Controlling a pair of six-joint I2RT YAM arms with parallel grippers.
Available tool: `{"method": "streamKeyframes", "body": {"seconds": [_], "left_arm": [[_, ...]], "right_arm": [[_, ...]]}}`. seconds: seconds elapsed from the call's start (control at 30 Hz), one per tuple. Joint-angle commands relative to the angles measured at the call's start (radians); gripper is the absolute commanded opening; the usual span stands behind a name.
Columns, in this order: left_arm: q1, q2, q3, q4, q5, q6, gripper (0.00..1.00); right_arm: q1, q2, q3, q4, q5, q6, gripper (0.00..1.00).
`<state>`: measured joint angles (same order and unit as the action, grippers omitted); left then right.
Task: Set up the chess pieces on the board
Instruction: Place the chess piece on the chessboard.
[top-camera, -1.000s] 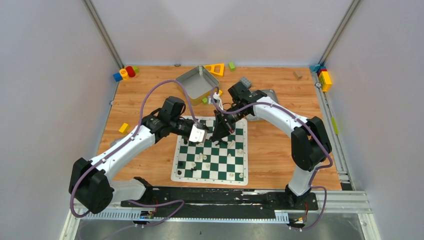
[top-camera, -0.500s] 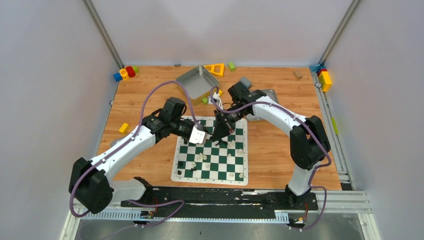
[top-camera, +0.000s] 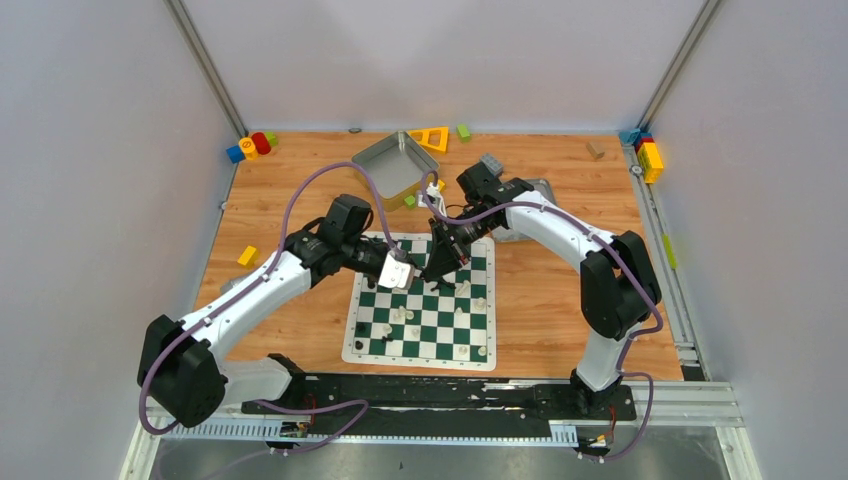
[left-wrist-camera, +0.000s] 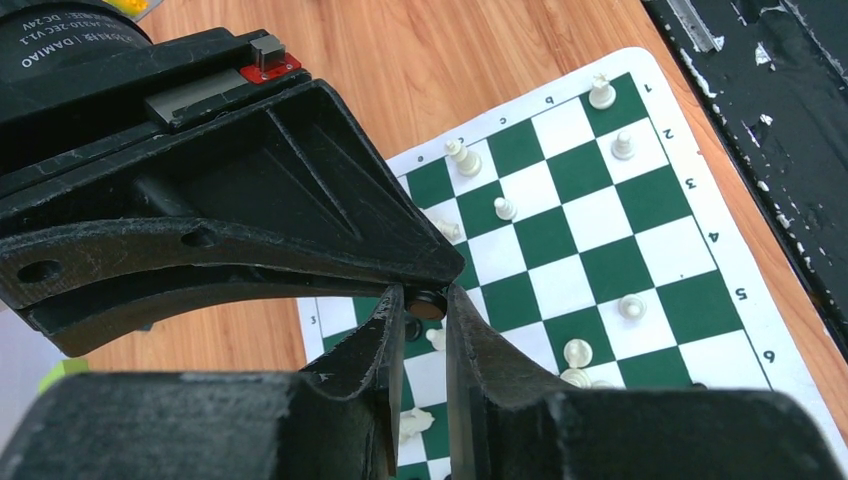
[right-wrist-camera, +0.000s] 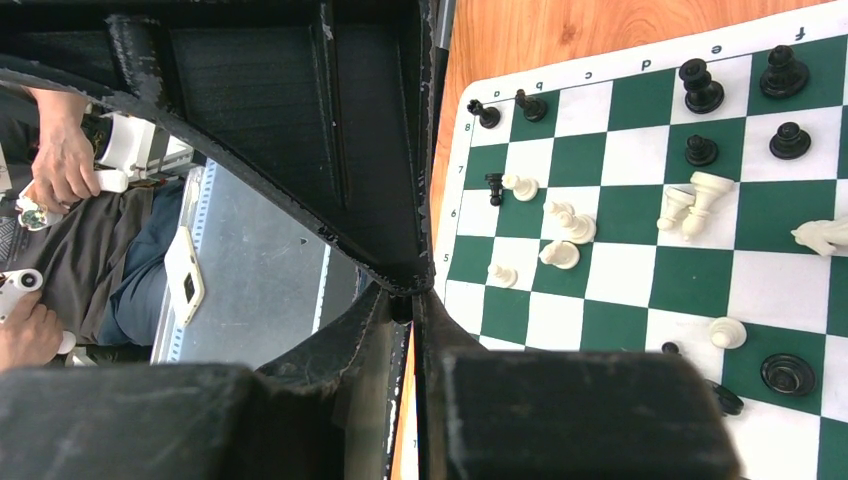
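Observation:
The green-and-white board (top-camera: 352, 346) lies in the middle of the table with black and cream chess pieces scattered on it. Both grippers meet above its far part. My left gripper (left-wrist-camera: 426, 305) pinches the brown-felted base of a black chess piece (left-wrist-camera: 430, 306). My right gripper (right-wrist-camera: 408, 303) is shut on the same dark piece from the other side, its tips hard against the left fingers. In the top view the left gripper (top-camera: 410, 276) and right gripper (top-camera: 432, 276) touch tip to tip. Cream pieces (left-wrist-camera: 505, 208) and black pieces (right-wrist-camera: 700, 85) stand or lie on the squares (right-wrist-camera: 620, 275).
A grey metal tray (top-camera: 385, 160) stands behind the board, and a second one (top-camera: 538, 188) is partly hidden by the right arm. Colourful blocks lie at the far left (top-camera: 250, 147), left (top-camera: 247, 255) and far right (top-camera: 648, 155). A yellow triangle (top-camera: 430, 138) lies at the back.
My left gripper's jaws have narrowed onto the black piece that the right gripper holds. Both arms have stayed almost in place.

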<state>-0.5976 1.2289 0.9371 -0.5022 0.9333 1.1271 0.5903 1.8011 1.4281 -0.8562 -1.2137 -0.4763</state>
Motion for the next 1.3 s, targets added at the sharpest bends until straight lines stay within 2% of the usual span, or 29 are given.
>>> {"method": "streamKeyframes", "body": {"seconds": [0.0,0.2,0.4,0.63,0.87,1.03,1.27], "left_arm": [[-0.020,-0.003,0.007,0.003,0.020,0.012,0.15],[-0.021,-0.010,-0.005,0.052,-0.028,-0.048,0.00],[-0.020,-0.014,-0.032,0.137,-0.086,-0.144,0.00],[-0.011,-0.031,-0.087,0.315,-0.201,-0.313,0.00],[0.011,-0.002,-0.083,0.445,-0.335,-0.575,0.00],[0.066,0.028,-0.058,0.491,-0.294,-0.758,0.00],[0.094,0.048,-0.069,0.645,-0.251,-0.988,0.00]], "right_arm": [[-0.009,0.001,0.052,0.034,-0.061,-0.019,0.13],[-0.021,0.000,0.051,0.032,-0.056,-0.011,0.23],[-0.047,-0.004,0.038,0.031,-0.044,0.000,0.36],[-0.110,-0.016,0.023,0.053,0.022,0.049,0.40],[-0.125,-0.077,-0.055,0.252,0.131,0.226,0.42],[-0.139,-0.123,-0.121,0.447,0.166,0.369,0.42],[-0.153,-0.108,-0.125,0.569,0.129,0.545,0.43]]}}
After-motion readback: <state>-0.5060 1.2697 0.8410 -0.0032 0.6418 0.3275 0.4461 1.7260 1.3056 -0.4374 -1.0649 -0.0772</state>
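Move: Both hands already pinch the black chess piece, about 16 cm above the middle of the board. From the left hand, the gap in black's back row lies some 12 cm left, level ahead; the black pawn beside it stands about 8 cm left and 4 cm ahead, the white pieces roughly 4 cm left and 2 cm back, and the fallen black pieces some 3 cm right and 5 cm ahead. For the right hand the chess piece sits right at its fingertips. The right fingers spread and let go of the black chess piece while the left fingers keep their pinch on it, completing the hand-over; the right hand then draws off about 8 cm forward and a little to its right, turning some 20 degrees clockwise. The left hand carries the piece about 9 cm forward towards the far edge of the board, dipping slightly and coming back up, while it swings roughly 35 degrees counter-clockwise and tilts so that its fingers point more forward. ##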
